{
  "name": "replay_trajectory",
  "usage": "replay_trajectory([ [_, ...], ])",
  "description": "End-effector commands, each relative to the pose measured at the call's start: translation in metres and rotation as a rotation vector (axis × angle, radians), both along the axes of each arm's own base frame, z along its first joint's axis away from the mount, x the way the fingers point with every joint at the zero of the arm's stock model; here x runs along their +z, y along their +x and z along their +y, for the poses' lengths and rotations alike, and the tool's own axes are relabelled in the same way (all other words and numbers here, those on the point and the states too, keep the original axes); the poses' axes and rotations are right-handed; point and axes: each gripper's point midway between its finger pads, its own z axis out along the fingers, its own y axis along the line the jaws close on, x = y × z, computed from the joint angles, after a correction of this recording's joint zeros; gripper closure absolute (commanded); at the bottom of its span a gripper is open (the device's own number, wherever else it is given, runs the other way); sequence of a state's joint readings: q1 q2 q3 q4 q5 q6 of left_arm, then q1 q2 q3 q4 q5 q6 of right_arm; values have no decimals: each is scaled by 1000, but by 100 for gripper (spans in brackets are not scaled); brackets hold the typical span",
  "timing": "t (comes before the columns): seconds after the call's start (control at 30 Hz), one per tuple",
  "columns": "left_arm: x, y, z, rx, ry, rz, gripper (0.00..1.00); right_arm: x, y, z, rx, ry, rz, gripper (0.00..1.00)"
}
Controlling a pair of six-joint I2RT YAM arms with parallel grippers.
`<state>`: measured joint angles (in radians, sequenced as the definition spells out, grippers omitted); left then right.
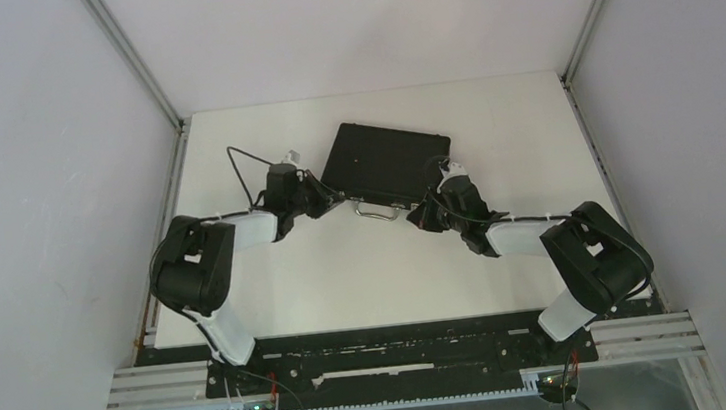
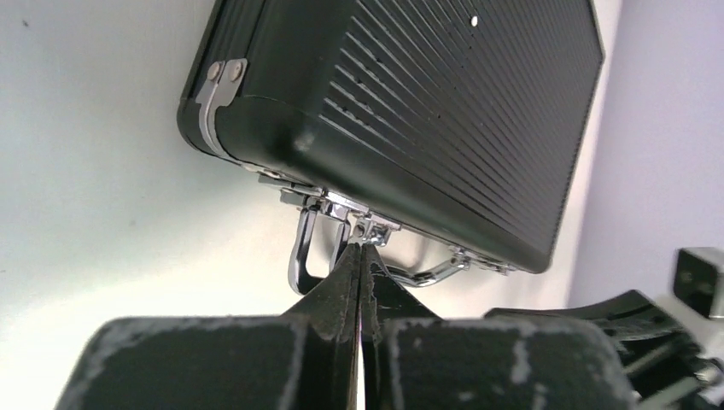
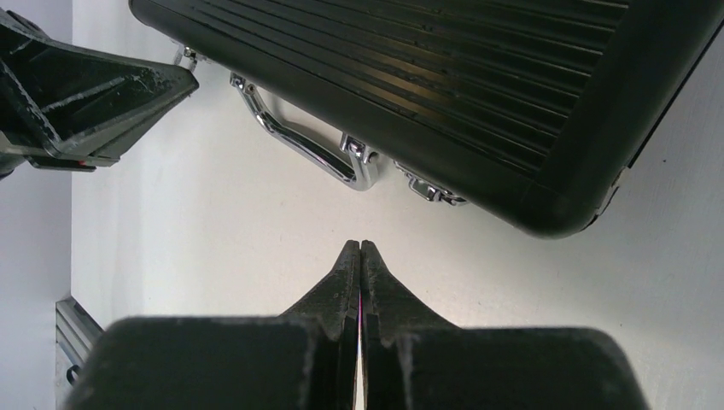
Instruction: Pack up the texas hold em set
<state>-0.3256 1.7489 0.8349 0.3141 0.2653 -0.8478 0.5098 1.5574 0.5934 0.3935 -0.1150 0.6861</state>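
Observation:
The texas hold em set shows as a small black ribbed briefcase (image 1: 385,163), lid down, lying flat at the table's back middle. Its silver handle (image 1: 378,211) faces the arms. My left gripper (image 2: 362,249) is shut, and its tips touch the underside of the left silver latch (image 2: 376,229), beside the handle (image 2: 304,256). From above, the left gripper (image 1: 338,199) sits at the case's near left corner. My right gripper (image 3: 359,246) is shut on nothing and stands a short way off the case (image 3: 444,77), in front of the right latch (image 3: 431,190). From above, the right gripper (image 1: 427,214) is by the near right corner.
The white table (image 1: 346,277) is bare between the arm bases and the case. Grey walls and metal frame rails (image 1: 134,56) close it in on both sides. The left arm's fingers (image 3: 85,102) show at the upper left of the right wrist view.

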Motion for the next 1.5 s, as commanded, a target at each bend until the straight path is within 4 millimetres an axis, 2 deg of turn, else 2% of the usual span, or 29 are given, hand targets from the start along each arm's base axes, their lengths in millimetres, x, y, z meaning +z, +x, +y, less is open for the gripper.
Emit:
replay_trajectory([
  [0.0, -7, 17, 20, 85, -141, 86, 100, 11, 4, 1, -6, 35, -37, 100],
  [0.1, -21, 13, 23, 112, -175, 154, 100, 9, 2, 0, -5, 37, -33, 100],
  [0.27, -53, 1, 31, 177, -134, 302, 100, 7, 0, -1, -7, 37, -30, 100],
  [0.5, -71, -2, 49, 241, -13, 375, 100, 7, -1, -1, -5, 37, -33, 100],
  [0.77, -74, -17, 68, 311, 95, 455, 100, 15, -5, 2, 12, 67, -39, 100],
  [0.93, -68, -20, 69, 287, 155, 474, 100, 22, -7, 4, 17, 66, -64, 100],
  [1.07, -53, -18, 62, 254, 132, 392, 100, 29, -11, 7, 45, 60, -87, 100],
  [1.2, -25, -21, 58, 220, 167, 250, 99, 40, -15, 8, 65, 16, -145, 100],
  [1.27, -6, -23, 54, 198, 194, 174, 94, 47, -16, 6, 63, -16, -180, 99],
  [1.33, 17, -28, 51, 185, 206, 97, 83, 53, -19, 5, 73, -51, -224, 87],
  [1.4, 34, -34, 45, 154, 219, 29, 74, 60, -22, 6, 83, -86, -275, 66],
  [1.47, 49, -42, 43, 142, 232, -25, 58, 66, -23, 5, 78, -112, -309, 47],
])
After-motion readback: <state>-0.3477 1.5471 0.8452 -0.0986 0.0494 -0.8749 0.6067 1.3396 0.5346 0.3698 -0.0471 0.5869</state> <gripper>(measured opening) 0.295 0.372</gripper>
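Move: The left hand's shut fingertips are right at the case's left latch, which lies about 1 cm farther out, 1 cm to the left and 1 cm below. The handle's middle is some 6 cm to this hand's right, 3 cm nearer and 3 cm lower. From the right hand, also shut, the right latch lies about 3 cm ahead and 1 cm right, and the left latch roughly 6 cm ahead and 13 cm left, both about level. The left hand, fingers shut, seems to bear on the left latch, edging about 1 cm forward while rolling and tipping its fingertips down, then slides some 4 cm left and sinks about 4.5 cm before drawing back and rising 5 cm, its fingers starting to open. The right hand dips slightly, then lifts some 6 cm from its lowest point while easing back from the case's front, its fingers also opening partway near the end. ##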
